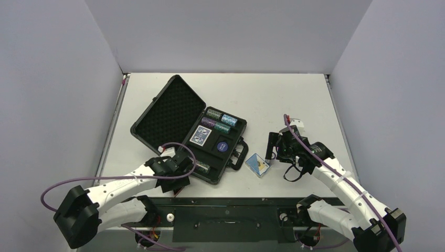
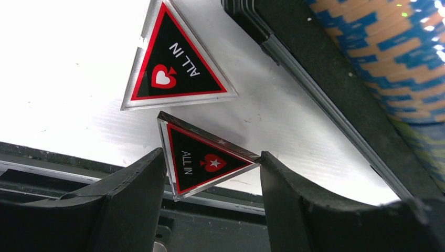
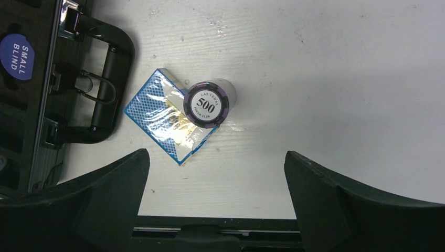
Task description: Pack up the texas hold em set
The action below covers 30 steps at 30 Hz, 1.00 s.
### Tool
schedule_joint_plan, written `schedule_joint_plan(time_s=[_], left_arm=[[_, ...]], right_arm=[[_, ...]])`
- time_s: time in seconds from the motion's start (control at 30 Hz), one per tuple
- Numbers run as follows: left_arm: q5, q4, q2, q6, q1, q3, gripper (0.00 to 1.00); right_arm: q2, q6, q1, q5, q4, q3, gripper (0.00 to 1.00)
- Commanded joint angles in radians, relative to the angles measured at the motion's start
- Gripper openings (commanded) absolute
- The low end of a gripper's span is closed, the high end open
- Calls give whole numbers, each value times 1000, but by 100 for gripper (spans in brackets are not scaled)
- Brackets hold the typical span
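The black briefcase lies open mid-table, lid leaning back left. Its foam tray holds several glittery chip rolls, a blue card deck and a round blue button. My left gripper is at the case's near left corner, shut on a red-black "ALL IN" triangle held tilted above the table. A second such triangle shows just beyond it. My right gripper hangs open and empty above a loose blue deck and an upright "500" chip roll.
The case handle and latches lie just left of the loose deck. A "SMALL BLIND" button sits in the tray. The case rim and a blue-orange chip roll are right of my left fingers. The table's front edge is close below both grippers.
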Motion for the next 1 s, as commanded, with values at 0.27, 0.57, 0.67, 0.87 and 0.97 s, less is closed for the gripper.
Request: schedule_joint_plan(time_s=[0.27,0.57,0.67,0.87,0.97], left_arm=[[0,-199,-161,-31,5,156,38],[-19,-213,-89,3,7,340,38],[-30,-202,-33,50,17,400,38],[-5,-141,90,135,82,512,38],[21,-104,155,159,120,554,38]], right_arm=[[-3,10,-7,12,17,31,96],[0,11,-7,11,17,32,96],[-2,11,-6,14,16,34,96],[-11,11,-8,19,9,37,96],[-15,11,-8,23,6,39,96]])
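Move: The ALL IN triangle is already pinched in the left hand, just over the table. The open case's tray, where it is headed, has its middle about 20 cm ahead and 15 cm right. The orange-blue chip row in the tray lies roughly 11 cm ahead and 7 cm right, the second triangle some 5 cm ahead and 2 cm left, 2 cm lower. From the right hand, the tray's middle is about 31 cm left, 11 cm ahead and 11 cm below. The triangle stays pinched between the left fingertips and goes nearly straight up for the first 6 cm or so. Still rising, to about 11 cm in all, the left hand then swings forward some 7 cm and right about 4 cm, towards the tray's near rim beside the chip row. The fingers tip outward by roughly 10 degrees and keep their grip. ##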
